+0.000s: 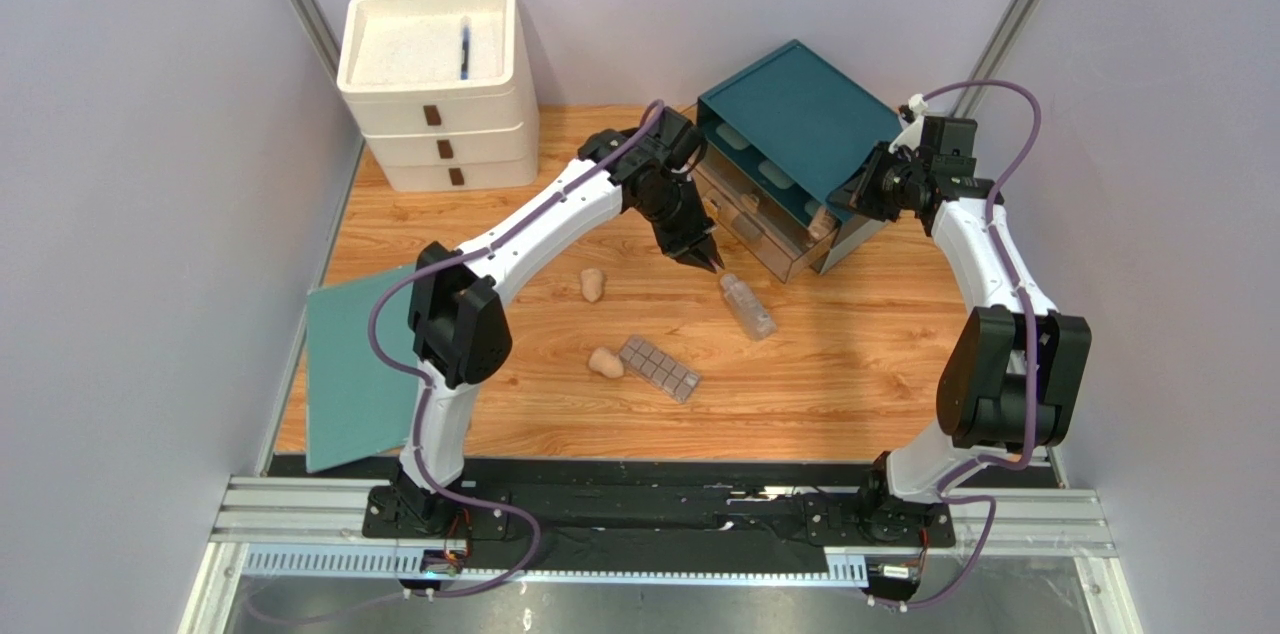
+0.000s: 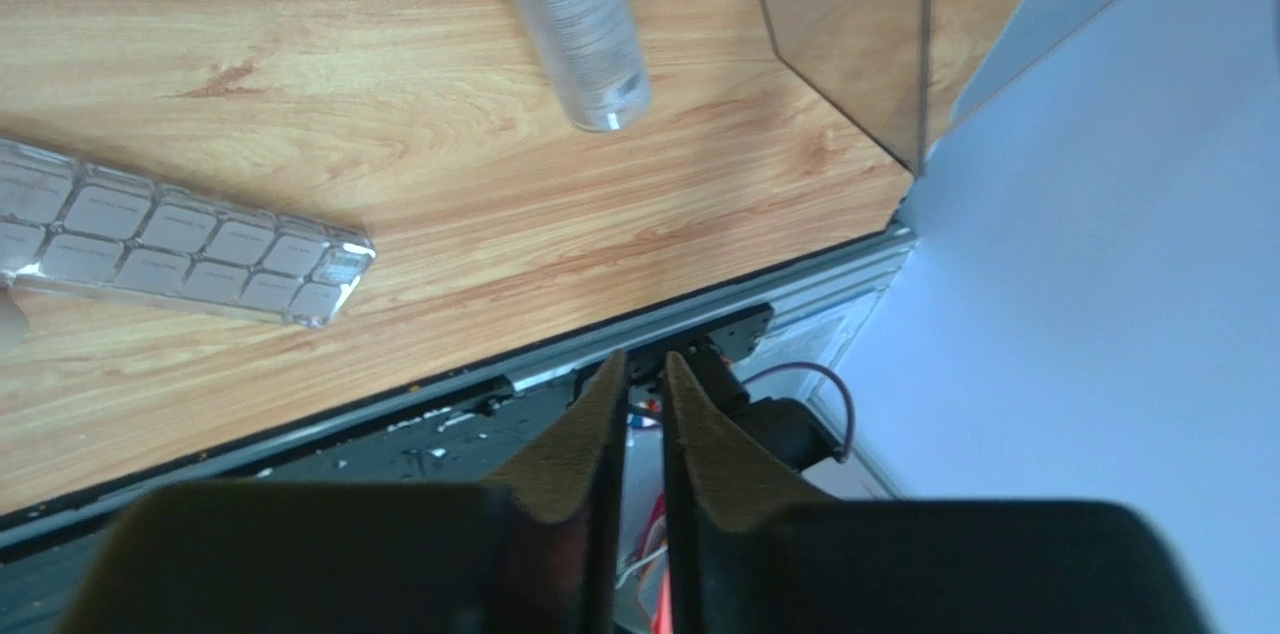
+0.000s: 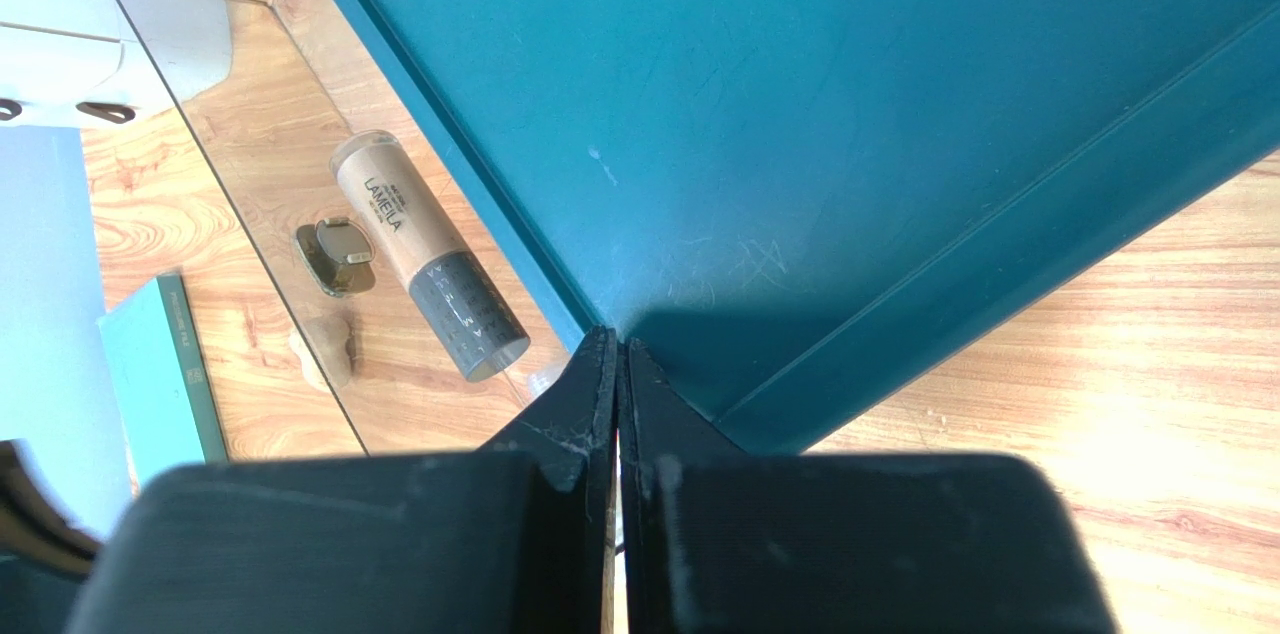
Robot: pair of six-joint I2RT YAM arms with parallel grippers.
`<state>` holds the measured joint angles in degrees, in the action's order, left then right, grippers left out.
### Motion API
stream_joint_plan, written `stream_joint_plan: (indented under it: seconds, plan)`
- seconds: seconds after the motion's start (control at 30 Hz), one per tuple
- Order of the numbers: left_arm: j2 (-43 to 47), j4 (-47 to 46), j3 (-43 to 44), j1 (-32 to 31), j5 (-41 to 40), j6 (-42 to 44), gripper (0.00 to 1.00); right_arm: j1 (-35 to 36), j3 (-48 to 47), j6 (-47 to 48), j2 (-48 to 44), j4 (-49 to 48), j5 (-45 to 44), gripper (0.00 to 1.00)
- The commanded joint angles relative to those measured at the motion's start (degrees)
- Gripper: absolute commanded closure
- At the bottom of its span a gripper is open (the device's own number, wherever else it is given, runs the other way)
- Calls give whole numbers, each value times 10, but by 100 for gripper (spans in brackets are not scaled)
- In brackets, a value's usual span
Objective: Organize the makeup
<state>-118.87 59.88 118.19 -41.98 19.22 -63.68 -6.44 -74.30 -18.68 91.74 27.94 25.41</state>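
Observation:
The clear bottle (image 1: 747,304) (image 2: 579,12) lies on its side on the wooden table. The grey-brown gridded palette (image 1: 661,367) (image 2: 181,237) lies nearer the front, with two beige sponges (image 1: 594,283) (image 1: 606,361) to its left. My left gripper (image 1: 700,253) (image 2: 645,361) hangs above the table just left of the bottle, its jaws almost together and holding nothing. A beige tube with a grey cap (image 3: 428,267) lies in a clear drawer beside a small dark-topped item (image 3: 337,256). My right gripper (image 1: 857,202) (image 3: 618,342) is shut, its tip against the teal organizer (image 1: 796,117) (image 3: 781,109).
One clear drawer of the organizer sticks out towards the table's middle. A white stacked drawer unit (image 1: 436,79) stands at the back left. A flat teal sheet (image 1: 361,364) (image 3: 158,379) overhangs the left edge. Grey walls close in both sides.

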Motion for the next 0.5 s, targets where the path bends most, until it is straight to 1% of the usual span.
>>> stream_joint_plan:
  seconds: [0.0,0.03,0.13,0.23,0.27,0.3,0.4,0.43,0.47]
  plan:
    - [-33,-18,-51,-6,60,-9,73,4,14,12,27,82,-24,100]
    - [-42,-28,-53,-9,74,-16,65,4,14,12,28,82,-24,100]
    - [-87,-51,-30,-15,109,-20,59,4,11,15,27,85,-27,100]
    - [-89,-72,-6,-15,109,-7,55,4,2,18,20,91,-30,100]
    - [-83,-82,-10,-15,107,0,54,4,-3,18,20,90,-29,100]
    - [-78,-92,-16,-15,107,1,48,4,-8,17,18,91,-25,100]
    - [-48,-165,-68,-15,114,-9,38,4,-23,15,9,94,-19,100]
    - [-35,-210,-82,-15,121,-14,37,4,-28,15,5,97,-19,100]
    - [-30,-227,-100,-15,123,-19,37,4,-31,17,2,98,-19,100]
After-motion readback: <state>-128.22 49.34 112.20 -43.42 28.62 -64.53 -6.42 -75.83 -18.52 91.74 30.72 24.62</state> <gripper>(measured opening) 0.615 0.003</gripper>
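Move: The clear bottle lies loose on the table about 7 cm to the left hand's right, some 3 cm nearer the bases and about 17 cm below its fingers. The clear palette lies roughly 11 cm back, 6 cm left and 19 cm down, and the open drawer is centred some 12 cm ahead, 5 cm right and 11 cm lower. From the right hand, the bottle is about 13 cm back, 16 cm left and 15 cm down. Empty after losing the bottle, the left hand drops about 9 cm towards the bottle while easing back a little, its nearly shut fingers spreading to over half open and the fingertips tipping some 10 degrees in towards the bases. It also works about 4 cm to the right, following the bottle along the near side of the open drawer, and comes up about a centimetre at the end, still well above the table with nothing touched. ##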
